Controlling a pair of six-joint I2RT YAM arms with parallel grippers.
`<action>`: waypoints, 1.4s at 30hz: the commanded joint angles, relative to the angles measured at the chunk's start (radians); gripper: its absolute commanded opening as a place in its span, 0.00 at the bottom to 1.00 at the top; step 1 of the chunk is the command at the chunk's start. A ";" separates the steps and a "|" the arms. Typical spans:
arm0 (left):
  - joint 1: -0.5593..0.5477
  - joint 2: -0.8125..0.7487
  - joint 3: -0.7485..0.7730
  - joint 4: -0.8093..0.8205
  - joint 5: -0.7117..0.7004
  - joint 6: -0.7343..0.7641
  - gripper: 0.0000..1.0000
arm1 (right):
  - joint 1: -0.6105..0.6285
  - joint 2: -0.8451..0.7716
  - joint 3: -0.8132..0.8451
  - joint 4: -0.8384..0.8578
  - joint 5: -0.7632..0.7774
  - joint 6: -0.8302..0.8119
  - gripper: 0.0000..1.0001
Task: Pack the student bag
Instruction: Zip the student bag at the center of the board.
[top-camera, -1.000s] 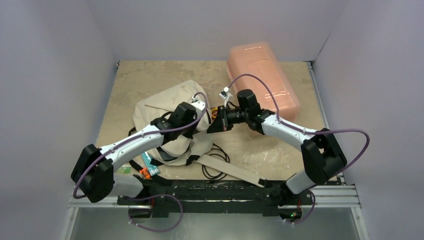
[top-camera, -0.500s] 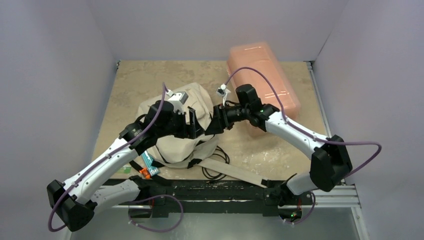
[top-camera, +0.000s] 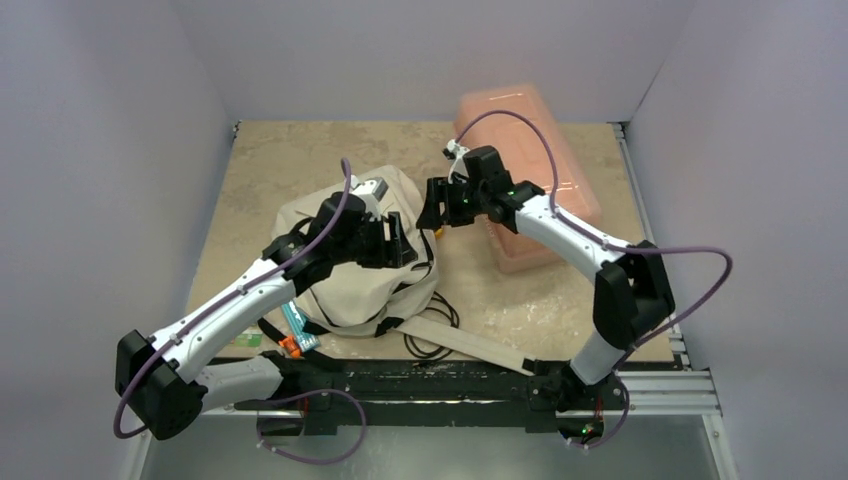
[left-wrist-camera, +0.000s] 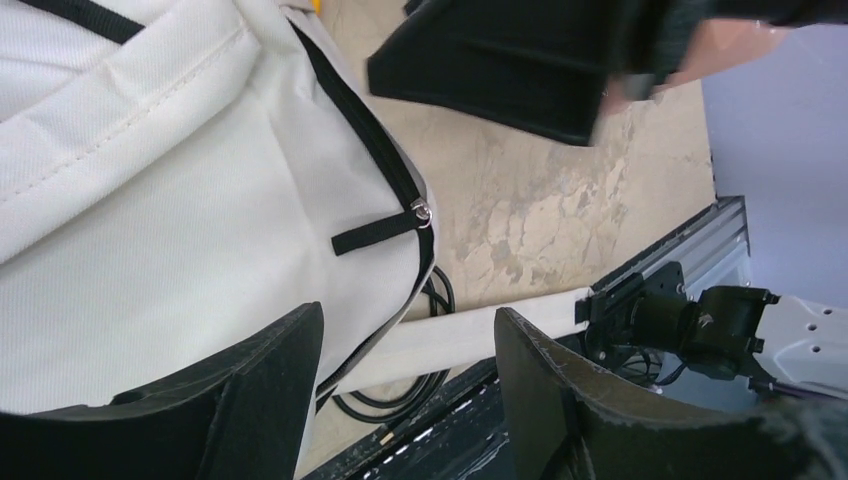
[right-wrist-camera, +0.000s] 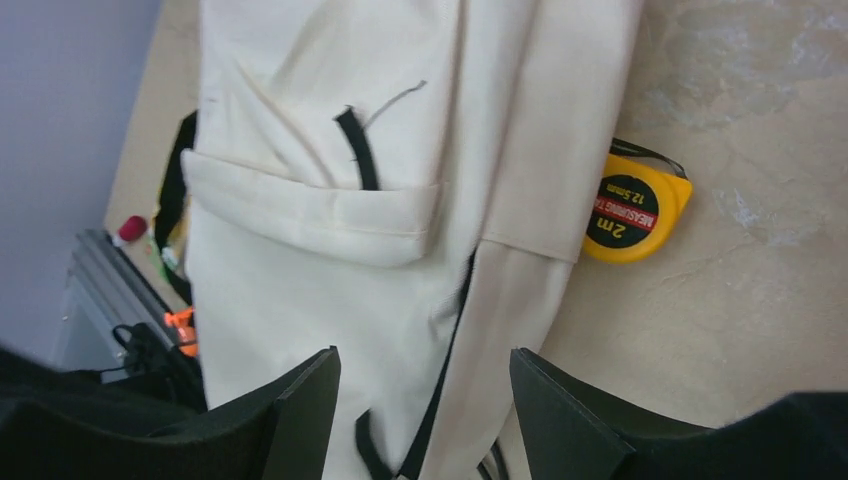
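The student bag is a cream fabric backpack lying flat left of centre, zipper shut, with a black zipper pull on its right edge. My left gripper hovers over the bag's right side, open and empty; in the left wrist view it frames the bag's edge and a cream strap. My right gripper is open just beyond the bag's far right corner, holding nothing. The right wrist view looks down between its fingers at the bag and its front pocket.
A yellow tape measure lies on the table against the bag's edge. A translucent pink plastic box stands at the back right, close behind the right arm. A black cable and small orange and teal items lie near the front edge.
Both grippers were shut close together at the bag's right edge; they have opened and drawn apart. The right one moved back toward the pink box, the left one swung over the bag.
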 joint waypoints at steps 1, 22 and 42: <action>0.004 -0.038 0.008 0.076 -0.045 -0.013 0.64 | 0.034 0.082 0.048 -0.013 0.099 0.017 0.68; 0.004 0.104 -0.010 0.257 0.029 0.246 0.60 | 0.074 0.087 0.007 0.131 -0.095 0.090 0.00; 0.015 0.220 0.001 0.219 0.227 0.322 0.35 | 0.074 0.091 0.022 0.145 -0.129 0.087 0.00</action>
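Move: The bag's zip pull lies about 2 cm ahead of the left hand, 4 cm to its right and 6 cm below it, with the cable coil some 12 cm back, 4 cm right and 17 cm below that hand. For the right hand, the stretch of zip edge it will pinch is 1 cm back, 2 cm left and 7 cm below; the zip pull is 7 cm back, 1 cm left and 6 cm below, the measuring tape 4 cm ahead, 1 cm right and 14 cm below. The right hand drops about 7 cm with open fingers, easing a little left, shuts them on the zip edge beyond the pull, then draws that edge up some 2 cm and left a little and holds it. The left hand first hovers over the bag, then reaches down about 5 cm, to its right and somewhat forward to the zip pull, turning some 15 degrees clockwise and starting to close its fingers on either side of the pull's black tab by the slider. ##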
